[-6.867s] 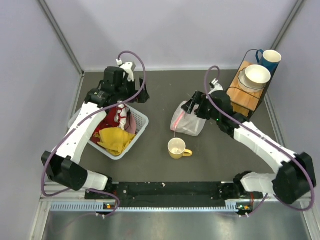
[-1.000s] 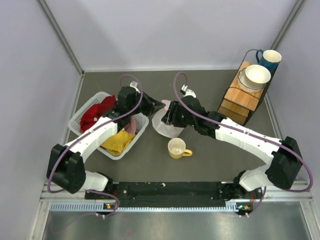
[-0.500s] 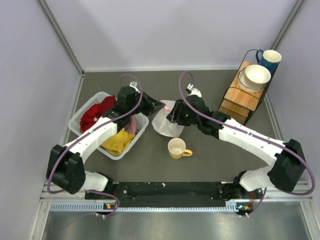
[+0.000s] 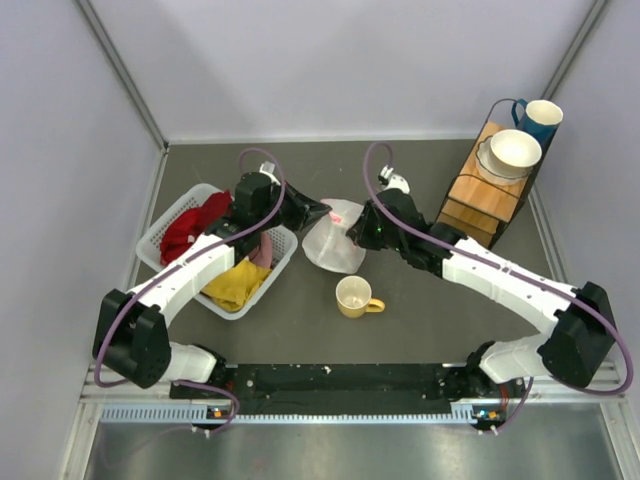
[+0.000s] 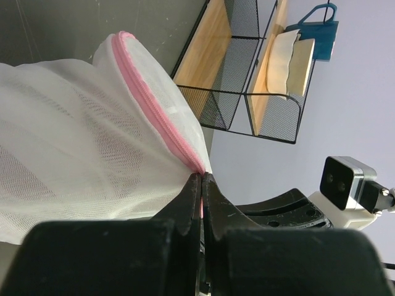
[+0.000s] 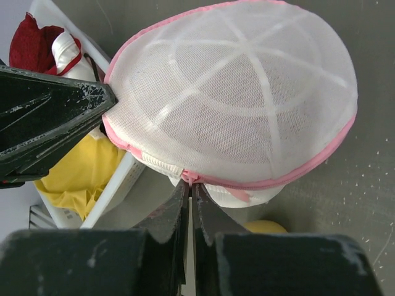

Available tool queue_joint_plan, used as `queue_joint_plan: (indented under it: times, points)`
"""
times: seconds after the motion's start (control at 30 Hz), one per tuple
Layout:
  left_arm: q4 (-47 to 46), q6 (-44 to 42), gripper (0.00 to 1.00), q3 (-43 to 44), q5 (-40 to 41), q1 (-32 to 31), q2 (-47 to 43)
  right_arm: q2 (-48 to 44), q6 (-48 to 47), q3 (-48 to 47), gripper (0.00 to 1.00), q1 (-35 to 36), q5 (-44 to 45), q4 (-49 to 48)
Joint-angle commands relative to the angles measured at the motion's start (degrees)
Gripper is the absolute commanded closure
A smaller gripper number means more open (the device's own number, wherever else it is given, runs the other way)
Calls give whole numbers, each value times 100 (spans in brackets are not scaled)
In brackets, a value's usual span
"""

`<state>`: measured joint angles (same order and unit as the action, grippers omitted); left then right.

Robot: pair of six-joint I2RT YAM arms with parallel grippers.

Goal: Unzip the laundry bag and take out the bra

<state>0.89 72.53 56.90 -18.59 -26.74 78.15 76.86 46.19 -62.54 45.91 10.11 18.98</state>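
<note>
The laundry bag (image 4: 335,243), a dome of white mesh with pink zipper trim, is held up between the two arms near the table's middle. My left gripper (image 4: 324,212) is shut on the bag's pink trim at its left end (image 5: 202,176). My right gripper (image 4: 358,236) is shut on the pink zipper pull (image 6: 192,177) at the bag's near edge. In the right wrist view the bag (image 6: 247,92) fills the frame, with the left fingers (image 6: 62,117) at its left tip. No bra can be made out through the mesh.
A white slatted basket (image 4: 158,238) with red and yellow clothes sits left of the bag. A yellow mug (image 4: 353,297) stands just in front of it. At the back right is a wooden and wire rack (image 4: 490,195) carrying a white bowl and a blue mug.
My right gripper slid right along the bag's near edge and closed on the zipper pull; before it stood open. The left gripper kept its hold.
</note>
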Motion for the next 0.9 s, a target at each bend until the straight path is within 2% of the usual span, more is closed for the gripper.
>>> queue_joint_plan:
  times: [0.0,0.1,0.17,0.27,0.4,0.53,0.8,0.83,0.87]
  points:
    - [-405,7,100,-13,-83,-24,-116,-285,-93,66,100,-109,123,-123]
    - [-422,-90,100,49,-110,2,-89,-408,-207,233,100,-214,36,-96]
    - [-309,-475,100,372,-406,81,164,-522,-347,321,100,-424,-131,-44]
    - [217,-1091,100,1251,-873,222,893,-785,-497,620,100,-591,-387,-52]
    - [253,-1618,100,2295,-1673,248,1913,-1014,-217,1077,100,-583,-763,-456]
    - [711,-2137,100,3036,-1788,257,2765,-989,-102,1148,100,-452,-906,-694]
    - [1160,-2576,99,3740,-1727,249,3207,-1077,74,1394,100,-416,-695,-984]
    - [1281,-2673,97,3749,-1588,240,3120,-1068,83,1385,100,-416,-625,-984]
    - [1404,-2796,82,3732,-1447,231,3023,-1050,91,1394,100,-425,-494,-993]
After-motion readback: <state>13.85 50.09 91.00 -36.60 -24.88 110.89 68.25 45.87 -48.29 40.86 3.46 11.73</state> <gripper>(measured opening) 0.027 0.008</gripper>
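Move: Just in front of the right fingers, which already pinch the zip pull, hangs the laundry bag, its middle about 2 cm ahead, 4 cm left and 5 cm below. The yellow mug stands about 5 cm back, 1 cm right and 16 cm below. From the left hand, still pinching one end of the pink zip, the bag's middle is about 3 cm back, 2 cm right and 8 cm below; the laundry basket is some 26 cm left, level with it and 18 cm below. Spreading the two grips on the zip apart: the left hand keeps its end and swings it about 7 cm forward and 6 cm right, sinking 4 cm late on and turning some 25 degrees clockwise. The right hand, shut on the pull, draws it about 4 cm right, then eases slightly left while sinking 3 cm and backing a little. ##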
